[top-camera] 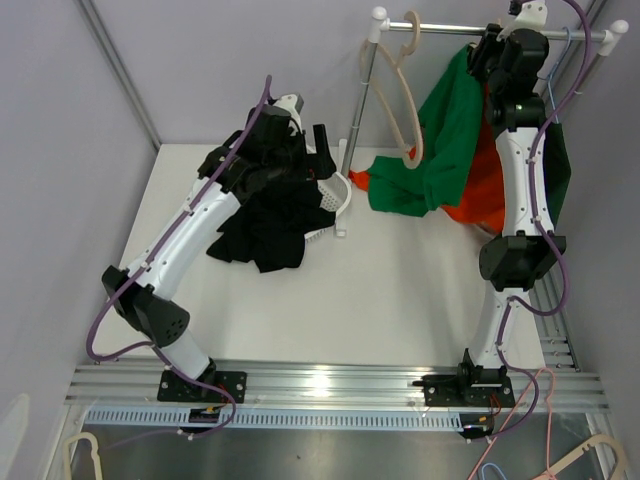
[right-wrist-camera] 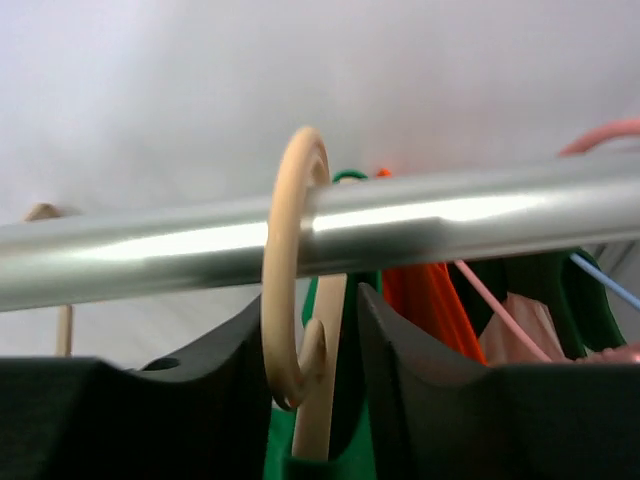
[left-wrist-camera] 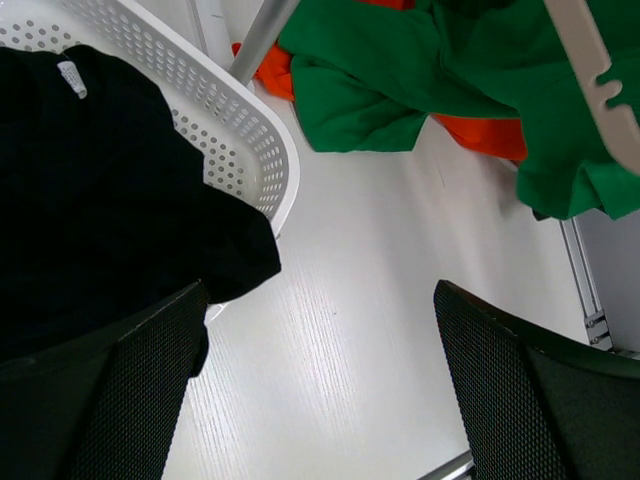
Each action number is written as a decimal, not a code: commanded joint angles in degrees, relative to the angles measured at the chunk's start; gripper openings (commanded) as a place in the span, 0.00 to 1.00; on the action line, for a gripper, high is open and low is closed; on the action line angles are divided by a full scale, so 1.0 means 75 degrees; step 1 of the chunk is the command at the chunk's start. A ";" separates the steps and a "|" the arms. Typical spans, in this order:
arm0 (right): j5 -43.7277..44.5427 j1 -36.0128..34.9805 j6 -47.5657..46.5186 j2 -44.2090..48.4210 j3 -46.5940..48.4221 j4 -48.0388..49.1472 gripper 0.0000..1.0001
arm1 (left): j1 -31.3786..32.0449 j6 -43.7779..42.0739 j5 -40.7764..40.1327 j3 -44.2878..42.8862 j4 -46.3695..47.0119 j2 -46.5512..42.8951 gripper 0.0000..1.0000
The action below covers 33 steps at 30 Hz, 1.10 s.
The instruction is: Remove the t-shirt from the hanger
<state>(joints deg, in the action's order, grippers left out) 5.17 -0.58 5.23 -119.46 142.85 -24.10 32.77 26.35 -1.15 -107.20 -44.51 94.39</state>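
A green t-shirt (top-camera: 445, 140) hangs from the rack's silver rail (top-camera: 440, 28) and droops onto the table; it also shows in the left wrist view (left-wrist-camera: 400, 70). Its beige hanger (right-wrist-camera: 285, 300) hooks over the rail (right-wrist-camera: 480, 215). My right gripper (top-camera: 497, 55) is up at the rail. Its gripper (right-wrist-camera: 315, 330) is closing on the hanger's neck just under the hook, with green cloth (right-wrist-camera: 270, 450) below. My left gripper (top-camera: 322, 155) is open and empty (left-wrist-camera: 320, 390), high over the table beside the basket.
A white perforated basket (top-camera: 342, 198) holds black garments (top-camera: 265, 225) under my left arm. An empty beige hanger (top-camera: 400, 90) hangs at the rail's left end. An orange garment (top-camera: 480, 200) lies under the green one. More hangers and clothes hang at the rail's right end.
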 commanded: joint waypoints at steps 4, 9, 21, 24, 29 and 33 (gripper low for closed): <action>-0.0279 0.0019 -0.0241 -0.0010 0.0160 0.0881 0.30 | 0.0071 -0.0150 -0.0070 -0.0285 0.0439 0.0048 1.00; -0.0408 0.0264 -0.0171 -0.0092 0.0267 0.0659 0.01 | 0.0071 -0.0103 -0.0070 -0.0203 0.0462 0.0036 0.99; -0.1674 0.0523 0.0802 0.0516 0.0759 0.0764 0.00 | 0.0071 -0.0196 -0.0175 -0.0297 0.0392 -0.0233 1.00; -0.1662 0.0406 0.0732 0.1020 0.0455 0.0846 0.00 | 0.0071 -0.0267 -0.0175 -0.0122 0.0579 -0.0467 0.99; -0.1278 0.0265 0.0790 0.1431 0.0395 0.0076 0.00 | 0.0083 -0.0560 -0.0351 0.0031 0.0931 -0.0842 0.99; 0.0093 -0.0155 0.1187 0.2063 -0.0432 -0.0747 0.00 | 0.0328 -0.0993 -0.0350 0.0768 0.2109 -0.1626 0.99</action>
<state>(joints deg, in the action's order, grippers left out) -1.19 1.04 10.98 -112.66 142.02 -28.62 33.15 22.72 -2.81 -104.12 -37.45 88.77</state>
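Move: The neck of the green t-shirt's hanger stands between the right hand's half-open fingers, about 1 cm ahead, its hook over the rail, which runs roughly 3 cm ahead and 3 cm above. The emptied hanger's hook is about 14 cm left, 2 cm farther out and a little higher; the pink hanger's hook is some 8 cm right, 3 cm ahead. From the left hand, the green shirt's hanger neck lies about 22 cm ahead, 33 cm right and 12 cm higher. Right fingers shut on the green shirt's hanger just below its hook and keep the pinch while the hand rises about 4 cm. It first shifts slightly right, then comes back left, and late on draws back some 4 cm towards the robot, working the hook up against the rail. The wide-open left hand waits by the basket, then lifts about 4 cm, its fingers tipping up some 10 degrees. ##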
